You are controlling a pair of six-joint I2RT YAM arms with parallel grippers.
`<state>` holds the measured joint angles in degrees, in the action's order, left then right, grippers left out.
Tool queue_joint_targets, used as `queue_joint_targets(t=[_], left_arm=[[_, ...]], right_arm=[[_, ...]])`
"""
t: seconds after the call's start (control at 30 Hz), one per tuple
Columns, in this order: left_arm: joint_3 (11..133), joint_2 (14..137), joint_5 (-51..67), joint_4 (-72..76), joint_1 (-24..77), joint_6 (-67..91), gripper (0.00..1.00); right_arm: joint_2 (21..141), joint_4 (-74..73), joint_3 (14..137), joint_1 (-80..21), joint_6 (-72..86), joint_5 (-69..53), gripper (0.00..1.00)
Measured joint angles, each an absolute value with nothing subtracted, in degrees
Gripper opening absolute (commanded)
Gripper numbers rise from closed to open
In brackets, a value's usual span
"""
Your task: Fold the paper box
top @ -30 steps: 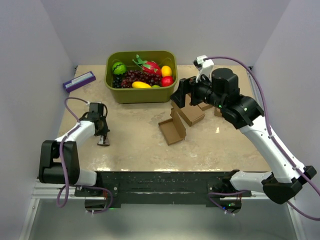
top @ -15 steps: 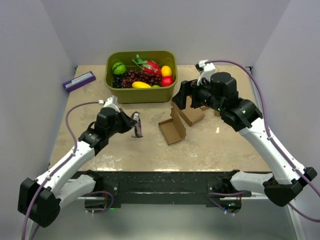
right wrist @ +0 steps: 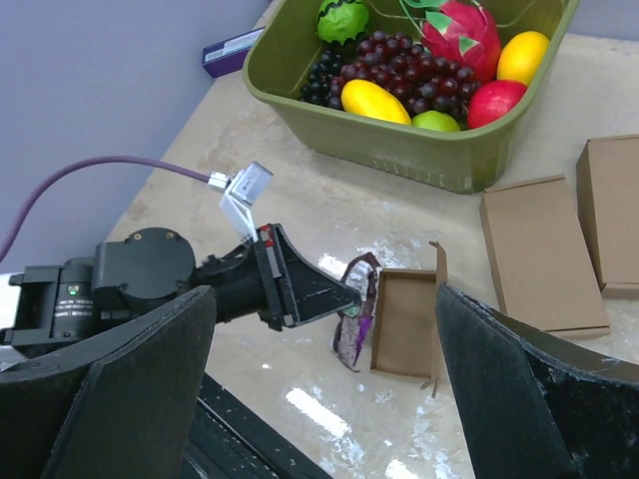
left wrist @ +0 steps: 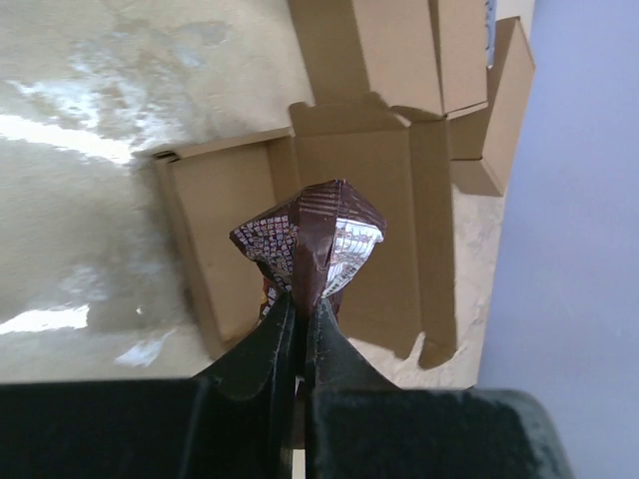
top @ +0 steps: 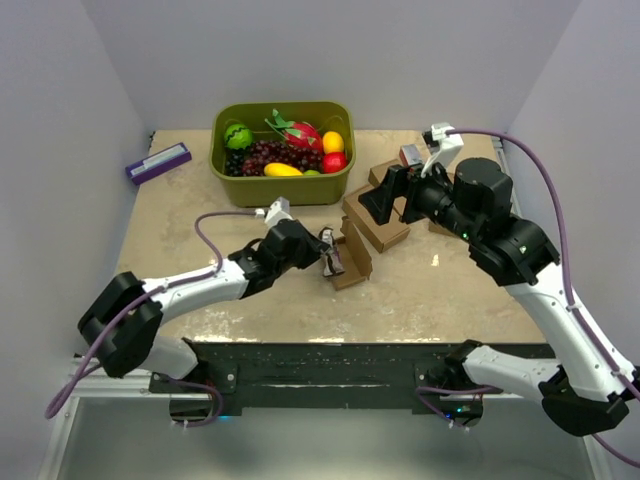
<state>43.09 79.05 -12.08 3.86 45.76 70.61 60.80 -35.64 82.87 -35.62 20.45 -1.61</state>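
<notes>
The paper box (top: 352, 258) is a small open brown cardboard carton lying mid-table with its flaps up, also seen in the left wrist view (left wrist: 225, 225) and the right wrist view (right wrist: 404, 321). My left gripper (top: 320, 263) is shut on a crumpled brown-and-purple snack wrapper (left wrist: 310, 238), holding it at the box's left edge (right wrist: 354, 311). My right gripper (top: 385, 196) hangs open above and behind the box. Its two dark fingers (right wrist: 130, 374) frame the scene with nothing between them.
A green basket (top: 282, 188) of toy fruit stands at the back. Flat brown cartons (top: 382, 226) lie right of the basket, under my right gripper, and two show in the right wrist view. A slim purple-and-white box (top: 158, 162) lies at the far left.
My left arm swept from the table's left side rightward to the paper box, carrying the wrapper. My right gripper drew back slightly to the right, still open.
</notes>
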Motion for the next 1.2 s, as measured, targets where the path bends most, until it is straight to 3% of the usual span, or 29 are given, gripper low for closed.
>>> queue_joint_targets(t=[0.37,0.93,1.03,1.1,1.2], left_arm=[[50.76,91.88,-13.1,9.78,46.65,75.18,0.09],[49.1,95.18,-14.17,10.59,46.78,78.32,0.2],[48.84,95.96,-14.13,10.72,46.89,78.43,0.27],[48.84,96.16,-14.09,10.81,46.92,78.37,0.42],[48.84,96.2,-14.09,11.55,46.94,77.62,0.54]], right_arm=[[59.86,-36.51,82.13,-35.62,20.53,0.16,0.95],[59.11,-36.56,81.01,-35.62,20.58,0.54,0.95],[59.0,-36.53,80.97,-35.62,20.58,0.51,0.96],[58.83,-36.51,80.86,-35.62,20.58,0.54,0.96],[58.5,-36.49,80.58,-35.62,20.6,0.54,0.96]])
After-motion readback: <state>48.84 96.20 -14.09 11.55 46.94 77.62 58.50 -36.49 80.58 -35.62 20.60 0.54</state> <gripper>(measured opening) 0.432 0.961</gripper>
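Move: The left gripper holds the snack bag. The open paper box it goes to has its tray about 5 cm to the right, 1 cm ahead and 10 cm below. The closed carton lies some 13 cm ahead and 13 cm to the right of the gripper; the fruit bin stands about 27 cm ahead and 11 cm to the left. From the right hand, the paper box lies roughly 4 cm ahead, 4 cm to the left and 36 cm below. Swing the left gripper, still pinching the snack bag, quickly about 4 cm right and some 3.5 cm forward over the open tray of the paper box, then sink about 5 cm towards the tray with the wrist nearly steady. Open the fingers slowly on the way down and to nearly half at the bottom, letting go of the bag. ##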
